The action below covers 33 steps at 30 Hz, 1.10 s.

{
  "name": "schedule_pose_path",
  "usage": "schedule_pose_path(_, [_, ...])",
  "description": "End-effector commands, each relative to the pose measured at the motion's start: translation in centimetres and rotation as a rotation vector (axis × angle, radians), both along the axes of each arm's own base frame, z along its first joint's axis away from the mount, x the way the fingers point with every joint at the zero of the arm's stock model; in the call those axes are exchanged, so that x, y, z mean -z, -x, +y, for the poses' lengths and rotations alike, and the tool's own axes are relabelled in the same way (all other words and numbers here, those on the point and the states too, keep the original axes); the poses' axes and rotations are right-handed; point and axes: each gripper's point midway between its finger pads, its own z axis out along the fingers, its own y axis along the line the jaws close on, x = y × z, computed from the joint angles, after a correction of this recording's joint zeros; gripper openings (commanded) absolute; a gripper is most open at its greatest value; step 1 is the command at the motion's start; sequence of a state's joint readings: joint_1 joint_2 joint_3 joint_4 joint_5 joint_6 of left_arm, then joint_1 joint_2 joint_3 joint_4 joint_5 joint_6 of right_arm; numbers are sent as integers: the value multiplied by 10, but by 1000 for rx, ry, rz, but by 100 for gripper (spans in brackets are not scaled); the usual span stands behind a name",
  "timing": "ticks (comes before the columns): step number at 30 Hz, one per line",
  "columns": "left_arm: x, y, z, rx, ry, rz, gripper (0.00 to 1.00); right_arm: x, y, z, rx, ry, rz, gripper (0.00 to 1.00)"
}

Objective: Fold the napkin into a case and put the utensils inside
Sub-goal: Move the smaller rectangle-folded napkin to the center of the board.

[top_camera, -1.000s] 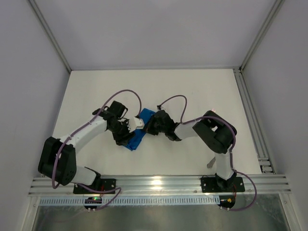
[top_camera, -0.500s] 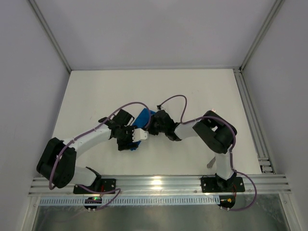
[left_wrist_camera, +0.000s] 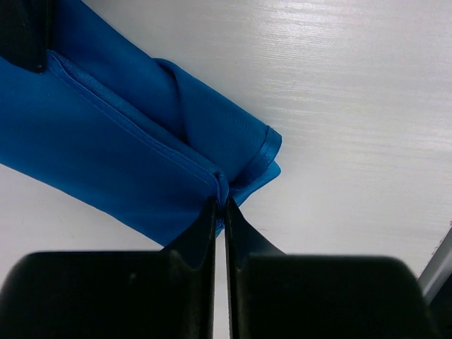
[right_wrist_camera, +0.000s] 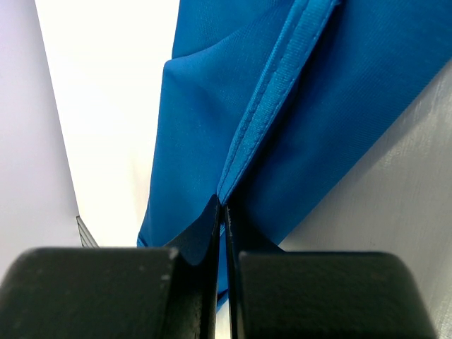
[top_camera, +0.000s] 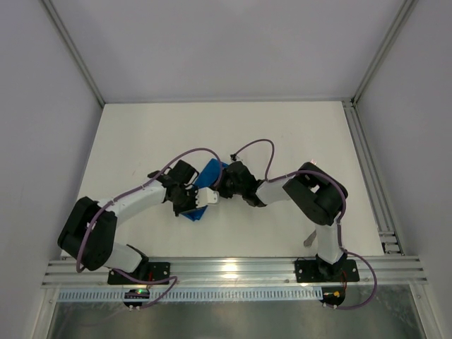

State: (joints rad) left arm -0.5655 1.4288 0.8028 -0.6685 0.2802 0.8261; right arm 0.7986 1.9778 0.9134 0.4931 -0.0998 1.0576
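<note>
The bright blue napkin point(top_camera: 210, 172) lies folded into a narrow strip at the middle of the table, between my two arms. My left gripper point(top_camera: 198, 205) is shut on the napkin point(left_wrist_camera: 106, 155) at the hemmed corner of its near end, with the cloth pinched between the fingertips of the left gripper point(left_wrist_camera: 220, 203). My right gripper point(top_camera: 221, 185) is shut on the napkin point(right_wrist_camera: 212, 106) at the stitched hem on its far part, and the seam runs straight into the right gripper point(right_wrist_camera: 222, 207). A slim grey sliver point(top_camera: 308, 240), perhaps one of the utensils, shows beside the right arm's base.
White tabletop point(top_camera: 282, 134) surrounds the cloth. Grey walls enclose the back and both sides. An aluminium rail point(top_camera: 233, 268) with the arm bases runs along the near edge. Purple cables point(top_camera: 254, 145) loop above both wrists.
The left gripper slid down toward the napkin's near end, then shut on the corner there. The right gripper stayed shut on the hem and barely moved.
</note>
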Motion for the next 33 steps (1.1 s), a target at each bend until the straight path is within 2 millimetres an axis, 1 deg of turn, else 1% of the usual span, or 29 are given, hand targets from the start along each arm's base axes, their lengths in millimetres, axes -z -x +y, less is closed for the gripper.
schedule_pose_path(1, [-11, -7, -11, -33, 35, -4, 0, -2, -6, -5, 22, 22, -23, 4])
schedule_pose_path(5, [-23, -10, -19, -73, 73, 19, 0, -4, -5, -3, 9, 17, -28, 4])
schedule_pose_path(7, [-29, -11, -23, -82, 88, 30, 0, -4, -4, -4, 1, 19, -31, 6])
schedule_pose_path(9, [-31, -14, -22, -107, 91, 31, 0, -4, -3, -4, -4, 20, -30, 9])
schedule_pose_path(14, [-33, -30, -24, -180, 129, 25, 0, -8, -1, -1, -17, -8, -34, 13])
schedule_pose_path(16, [-33, -31, -26, -192, 139, 32, 0, -11, -1, 1, -26, -18, -37, 22])
schedule_pose_path(17, [-35, -33, -27, -195, 144, 26, 0, -15, -1, 2, -28, -25, -46, 25])
schedule_pose_path(18, [-34, -34, -28, -197, 144, 28, 0, -18, -1, 3, -37, -28, -51, 32])
schedule_pose_path(19, [-34, -35, -27, -200, 142, 25, 0, -19, 0, 2, -46, -19, -60, 34])
schedule_pose_path(20, [-32, -36, -26, -205, 137, 24, 0, -26, -2, 2, -47, -22, -78, 36])
schedule_pose_path(22, [-31, -36, -25, -213, 134, 28, 0, -31, 1, 0, -64, -5, -92, 40])
schedule_pose_path(23, [-28, -36, -25, -221, 133, 37, 0, -34, 1, -1, -83, 9, -115, 41])
schedule_pose_path(24, [-29, -39, -25, -238, 142, 36, 0, -43, 3, -1, -95, 4, -130, 42])
schedule_pose_path(25, [-28, -40, -24, -253, 149, 40, 0, -43, 5, -3, -108, 14, -132, 43])
schedule_pose_path(27, [-30, -45, -26, -275, 181, 39, 0, -51, 9, -3, -145, 14, -162, 44])
schedule_pose_path(29, [-33, -51, -24, -323, 204, 45, 0, -56, 16, -2, -192, 2, -175, 44])
schedule_pose_path(30, [-35, -55, -24, -334, 214, 40, 0, -54, 20, -4, -220, 13, -194, 44])
schedule_pose_path(31, [-36, -56, -24, -343, 224, 44, 0, -55, 22, -3, -237, 9, -208, 44])
schedule_pose_path(33, [-37, -54, -26, -335, 232, 55, 0, -53, 28, -4, -273, 8, -223, 44])
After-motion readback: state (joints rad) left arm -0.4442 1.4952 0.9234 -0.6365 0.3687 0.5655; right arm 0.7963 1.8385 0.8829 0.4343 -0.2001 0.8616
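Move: The left fingers already pinch the near end of the seam on the folded napkin; the napkin's middle lies about 9 cm ahead and 4 cm to their right, some 2 cm lower. The centre of the board is roughly 16 cm ahead and 10 cm right of this hand. The right fingers are shut on the seam at the napkin's right side, with its middle about 4 cm to their left and the board's centre some 8 cm ahead and 2 cm right. Keeping its pinch on the napkin's near end, the left hand lifts about 2 cm, then takes it forward some 4 cm in all towards the board's centre, turning nearly 20 degrees counter-clockwise. Meanwhile the right fingers open to nearly half, let go of the seam and lift off, rising about 4 cm while drawing back 2 cm. ##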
